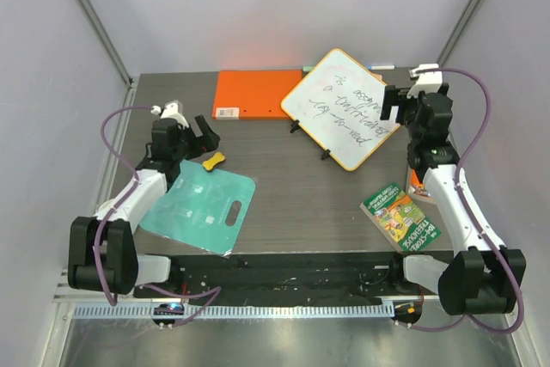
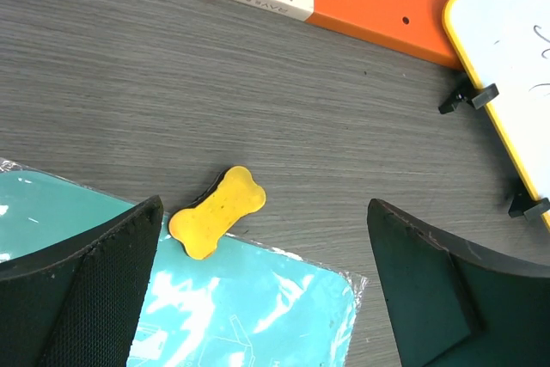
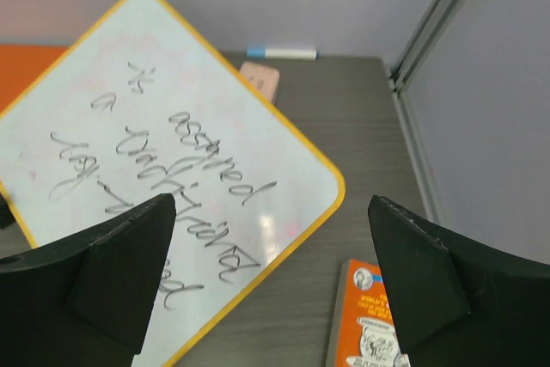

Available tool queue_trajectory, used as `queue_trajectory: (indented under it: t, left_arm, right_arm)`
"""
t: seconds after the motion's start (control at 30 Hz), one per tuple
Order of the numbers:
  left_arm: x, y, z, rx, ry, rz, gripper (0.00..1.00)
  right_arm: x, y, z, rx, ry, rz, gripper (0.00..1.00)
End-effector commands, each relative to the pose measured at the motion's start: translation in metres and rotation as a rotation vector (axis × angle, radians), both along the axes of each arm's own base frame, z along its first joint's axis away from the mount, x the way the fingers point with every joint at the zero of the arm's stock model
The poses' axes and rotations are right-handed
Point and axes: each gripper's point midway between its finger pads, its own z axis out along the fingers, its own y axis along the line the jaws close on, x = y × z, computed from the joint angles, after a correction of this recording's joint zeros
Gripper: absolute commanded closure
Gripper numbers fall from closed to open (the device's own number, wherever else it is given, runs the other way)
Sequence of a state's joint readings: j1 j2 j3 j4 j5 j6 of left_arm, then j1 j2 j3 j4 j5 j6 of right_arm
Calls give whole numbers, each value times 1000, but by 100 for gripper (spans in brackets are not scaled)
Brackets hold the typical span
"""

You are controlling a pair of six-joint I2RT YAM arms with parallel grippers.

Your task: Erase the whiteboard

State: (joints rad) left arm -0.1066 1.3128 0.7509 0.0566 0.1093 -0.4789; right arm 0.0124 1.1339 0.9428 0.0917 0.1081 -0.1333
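The whiteboard (image 1: pixel 341 107), white with a yellow rim and black feet, stands tilted at the back right and carries dark handwriting; it also shows in the right wrist view (image 3: pixel 163 169) and at the edge of the left wrist view (image 2: pixel 516 58). A yellow bone-shaped eraser (image 1: pixel 215 161) lies at the top edge of a teal plastic pouch (image 1: pixel 199 206); in the left wrist view the eraser (image 2: pixel 216 211) lies just ahead of my fingers, towards the left one. My left gripper (image 1: pixel 199 133) is open and empty above it. My right gripper (image 1: pixel 397 102) is open and empty over the board's right corner.
A flat orange folder (image 1: pixel 253 95) lies at the back, partly behind the board. A green booklet (image 1: pixel 400 216) lies front right. An orange booklet (image 3: pixel 369 315) lies under my right gripper. A marker (image 3: pixel 282 53) and a pink block (image 3: pixel 261 80) lie behind the board.
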Motion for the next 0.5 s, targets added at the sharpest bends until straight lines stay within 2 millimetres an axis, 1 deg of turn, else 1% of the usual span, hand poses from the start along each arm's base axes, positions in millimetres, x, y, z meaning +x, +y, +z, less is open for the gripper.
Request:
queue_trajectory:
  t: [0.0,0.1,0.13,0.17,0.2,0.23,0.27,0.3,0.33,0.37,0.4,0.43,0.47]
  left_arm:
    - [-2,0,27,-14,-68,4,0]
    - [0,-8,32,-24,-82,-42,0]
    - [2,-10,25,-15,-53,-61,0]
    - [2,-16,22,14,-41,-130,0]
    - [3,-12,21,57,26,-125,0]
    - [5,-13,3,116,110,-117,0]
    - [4,-10,-7,177,171,-115,0]
    - [8,-4,-5,263,200,-115,0]
    - [7,-8,-12,319,238,-127,0]
    - [8,-8,-30,380,290,-134,0]
    - [13,-4,-28,461,286,-120,0]
    - [11,-14,-32,510,289,-153,0]
    - [11,-17,-35,544,291,-163,0]
  right_arm:
    - [-2,13,-16,58,101,52,0]
    - [-3,15,-19,70,113,62,0]
    - [-4,17,-20,75,115,69,0]
    - [-4,19,-22,80,121,79,0]
    - [-4,18,-24,87,127,79,0]
    - [-4,20,-26,87,133,82,0]
    - [-4,25,-28,92,140,109,0]
    - [-4,26,-32,95,154,114,0]
    - [-4,26,-33,93,161,116,0]
    - [-3,26,-34,90,165,118,0]
    - [-4,24,-35,87,170,109,0]
    - [-4,24,-33,85,165,108,0]
    - [-4,14,-33,89,166,82,0]
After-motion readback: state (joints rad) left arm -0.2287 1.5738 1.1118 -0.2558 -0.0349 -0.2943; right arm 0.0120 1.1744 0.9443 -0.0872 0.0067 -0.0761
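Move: The yellow bone-shaped eraser lies almost straight below the left hand, about 10 cm down and some 2 cm to its right. The teal sheet's middle is about 12 cm back and 2 cm left of that hand, the orange box's roughly 20 cm ahead and 16 cm right. From the right hand the whiteboard's middle is about 14 cm ahead, 12 cm left and 24 cm below; an orange book lies some 5 cm back and 7 cm right. Over the yellow eraser the open left hand first lifts about 1.5 cm, then swings forward and right towards the orange box while sinking, its left side rolling up about 15 degrees and its fingers tipping down. Towards the whiteboard the open right hand sinks about 5.5 cm, fast then slowly, drifting left and tipping down some 10 degrees. Neither hand touches anything. ##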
